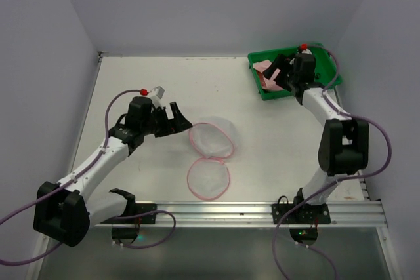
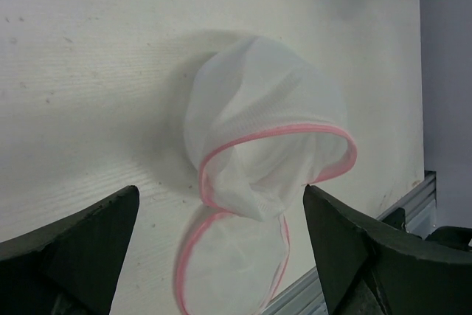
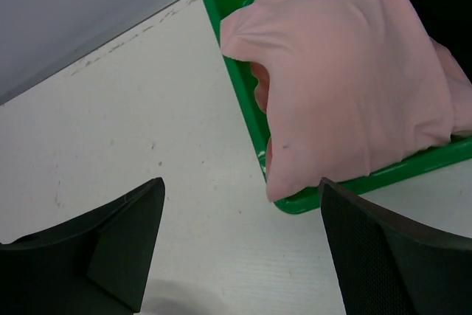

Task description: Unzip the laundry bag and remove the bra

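Observation:
The laundry bag (image 1: 211, 140) lies mid-table, a white mesh drum with pink trim. Its mouth gapes open, and the round mesh lid (image 1: 209, 179) lies flat in front of it. My left gripper (image 1: 180, 124) is open just left of the bag. In the left wrist view the bag (image 2: 265, 130) sits ahead of the left gripper (image 2: 221, 191), between the spread fingers, neither of which grips it. The pale pink bra (image 3: 346, 71) lies in the green tray (image 3: 243, 101), towards its left side. My right gripper (image 3: 242, 182) is open and empty beside it.
The green tray (image 1: 325, 54) stands at the back right corner of the table, with the right gripper (image 1: 275, 73) over its left part and the bra (image 1: 264, 69) showing there. An aluminium rail (image 1: 262, 211) runs along the near edge. Grey walls enclose the table.

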Motion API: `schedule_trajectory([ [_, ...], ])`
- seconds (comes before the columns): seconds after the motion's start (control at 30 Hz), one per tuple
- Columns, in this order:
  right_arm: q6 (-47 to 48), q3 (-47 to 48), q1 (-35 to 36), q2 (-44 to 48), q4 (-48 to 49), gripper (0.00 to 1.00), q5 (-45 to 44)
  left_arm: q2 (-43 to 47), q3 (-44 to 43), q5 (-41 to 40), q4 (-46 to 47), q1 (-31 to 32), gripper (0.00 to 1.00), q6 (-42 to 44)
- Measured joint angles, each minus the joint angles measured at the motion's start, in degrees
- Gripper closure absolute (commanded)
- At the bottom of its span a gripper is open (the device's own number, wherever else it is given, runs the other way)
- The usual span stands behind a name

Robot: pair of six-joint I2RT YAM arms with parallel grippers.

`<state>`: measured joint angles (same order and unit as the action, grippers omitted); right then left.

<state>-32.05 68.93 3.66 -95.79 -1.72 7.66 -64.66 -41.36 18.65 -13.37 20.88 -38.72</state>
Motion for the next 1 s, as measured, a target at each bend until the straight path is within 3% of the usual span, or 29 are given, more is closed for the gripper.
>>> schedule_trajectory([
  [0.33, -2.3, 25.6, -2.6, -25.4, -6.4, 0.14, 2.5, -0.4, -4.3, -0.7, -5.3, -5.8, 0.04, 5.5],
  [0.57, -5.8, 37.6, -5.7, -34.9, -14.3, 0.13, 3.9, -2.2, -4.6, -0.7, -6.7, -8.2, 0.05, 8.2],
  [0.77, -5.9, 34.9, -7.4, -32.8, -13.7, 0.12, 3.9, -3.7, -5.0, -0.5, -7.3, -9.1, 0.05, 9.0],
  [1.0, -0.8, 21.3, -4.7, -14.8, -11.9, 0.10, 3.8, -3.5, -7.0, 0.3, -7.3, -9.2, 0.05, 9.9],
])
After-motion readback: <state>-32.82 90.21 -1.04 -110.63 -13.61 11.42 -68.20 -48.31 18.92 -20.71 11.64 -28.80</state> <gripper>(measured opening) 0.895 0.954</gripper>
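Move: The pink bra lies in the left part of the green bin, about 14 cm ahead of the right hand, 3 cm to its right and 12 cm below. The bin's middle is some 17 cm ahead and 9 cm right, with the black garment 3 cm farther right than that. From the left hand, the bra is roughly 35 cm ahead and 38 cm right; the laundry bag lies about 4 cm ahead and 11 cm right. The right hand, empty and still wide open, reaches about 12 cm forward, 8 cm down and 5 cm to the right towards the pink bra in the green bin, its fingers tipping about 15 degrees farther down, then turns back, rising about 8 cm and drawing back 6 cm with the tilt easing off. The left hand, also open and empty, moves off some 5 cm left and 3 cm forward, away from the laundry bag, dipping slightly on the way and rolling about 5 degrees. ##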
